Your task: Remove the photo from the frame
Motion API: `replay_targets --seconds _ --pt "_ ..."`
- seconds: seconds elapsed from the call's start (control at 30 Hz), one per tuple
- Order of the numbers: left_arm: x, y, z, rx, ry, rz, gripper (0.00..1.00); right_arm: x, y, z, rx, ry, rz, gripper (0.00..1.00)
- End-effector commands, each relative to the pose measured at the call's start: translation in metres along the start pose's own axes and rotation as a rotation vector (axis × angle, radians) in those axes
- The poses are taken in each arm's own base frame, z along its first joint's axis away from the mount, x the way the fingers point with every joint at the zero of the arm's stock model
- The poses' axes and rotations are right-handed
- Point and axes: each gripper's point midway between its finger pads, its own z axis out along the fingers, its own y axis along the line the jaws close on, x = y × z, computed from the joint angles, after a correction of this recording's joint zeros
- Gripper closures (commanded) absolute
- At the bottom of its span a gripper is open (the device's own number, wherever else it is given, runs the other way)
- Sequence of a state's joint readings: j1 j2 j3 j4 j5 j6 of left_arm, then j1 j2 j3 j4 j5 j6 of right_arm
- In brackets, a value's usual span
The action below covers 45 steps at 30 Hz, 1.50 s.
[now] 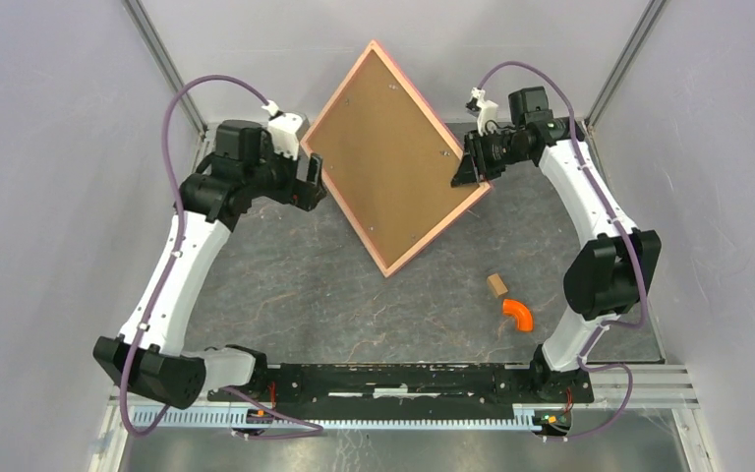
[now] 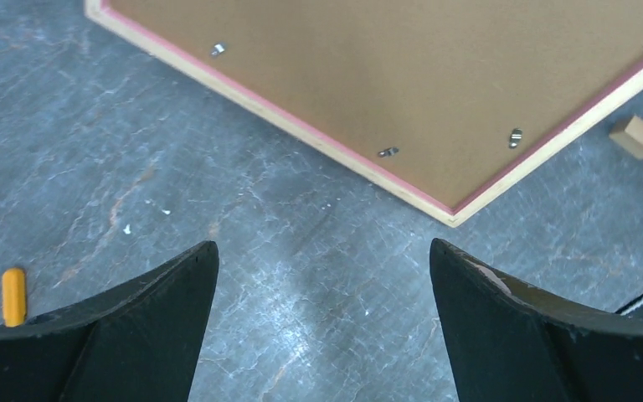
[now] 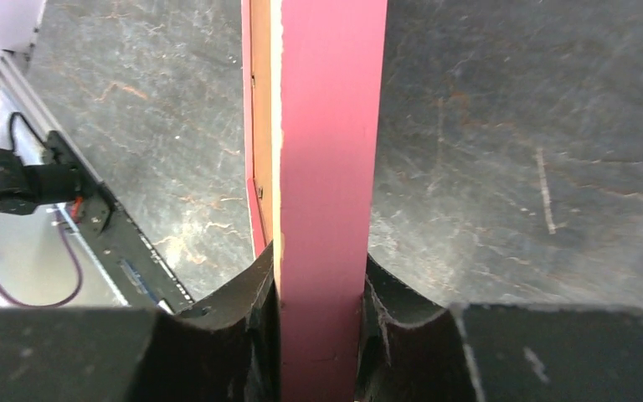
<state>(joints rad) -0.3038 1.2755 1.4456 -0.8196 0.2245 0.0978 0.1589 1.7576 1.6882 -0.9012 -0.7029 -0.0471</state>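
Note:
The frame [image 1: 393,157] is turned like a diamond, with its brown fibreboard back facing up and its pink rim around it. The photo is hidden behind that back. My right gripper [image 1: 469,167] is shut on the frame's right edge. In the right wrist view the pink rim [image 3: 326,151] runs straight up between the two fingers of that gripper [image 3: 320,276]. My left gripper [image 1: 312,182] hangs open just beside the frame's left corner, apart from it. From the left wrist, the frame [image 2: 402,75] lies beyond the gripper [image 2: 322,260], with only tabletop between the fingers.
A small wooden block [image 1: 496,285] and an orange curved piece [image 1: 518,314] lie on the dark mat to the front right. Small metal tabs [image 2: 388,152] sit along the frame's back. A yellow-orange stick [image 2: 13,296] lies by the left finger. Walls enclose the table.

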Motion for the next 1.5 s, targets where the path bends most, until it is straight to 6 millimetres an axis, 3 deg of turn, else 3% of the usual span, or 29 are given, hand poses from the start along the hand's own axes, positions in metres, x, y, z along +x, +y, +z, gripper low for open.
replay_targets --seconds 0.0,0.33,0.5,0.6,0.77,1.0,1.07,1.3,1.47 --pt "-0.044 0.008 -0.034 -0.019 -0.184 -0.079 0.00 -0.090 0.015 -0.052 0.177 -0.258 -0.478 1.00" --pt "-0.090 0.073 -0.096 -0.246 -0.344 -0.149 0.00 -0.114 0.069 -0.068 0.392 -0.298 -0.802 1.00" --pt "-0.099 0.105 -0.115 -0.328 -0.389 -0.211 0.00 -0.124 0.091 -0.075 0.488 -0.326 -0.916 1.00" --pt "-0.103 0.118 -0.124 -0.354 -0.414 -0.240 0.00 -0.116 0.100 -0.067 0.517 -0.314 -0.973 1.00" --pt "-0.106 0.133 -0.133 -0.348 -0.447 -0.280 0.00 -0.077 0.113 -0.035 0.474 -0.276 -1.072 1.00" --pt "-0.091 0.137 -0.113 -0.274 -0.405 -0.337 0.00 -0.011 0.116 0.017 0.553 -0.143 -1.265 1.00" --pt "-0.088 0.135 -0.113 -0.273 -0.410 -0.325 0.00 0.006 0.108 0.026 0.617 -0.123 -1.294 1.00" --pt "-0.056 0.137 -0.100 -0.298 -0.339 -0.301 0.00 0.101 0.061 0.068 0.706 -0.028 -1.371 1.00" --pt "-0.037 0.135 -0.088 -0.280 -0.293 -0.297 0.00 0.136 0.035 0.078 0.736 -0.016 -1.422 1.00"
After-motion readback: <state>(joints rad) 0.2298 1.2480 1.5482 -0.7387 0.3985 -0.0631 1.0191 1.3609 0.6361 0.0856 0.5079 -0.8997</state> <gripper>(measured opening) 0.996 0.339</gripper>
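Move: The right hand holds the raised frame by its edge near the right corner, brown back up; the frame's middle lies about 15 cm left of it, 5 cm ahead and 7 cm lower. The bare mid-table spot it is bound for is some 22 cm left, level fore-and-aft, 19 cm down. The wood block sits 17 cm back and 4 cm right. From the open left hand, that spot is about 4 cm ahead, 11 cm right, the screwdriver 23 cm left and 3 cm ahead. Turn the frame over with the right gripper, keeping its pinch on the edge: lift it about 8 cm while swinging left, then bring it back and well down towards mid-table, some 19 cm below the peak, rolling the wrist roughly 90 degrees throughout. Meanwhile, draw the open left gripper some 15 cm left and up, clear of the frame, then let it sink halfway back. ##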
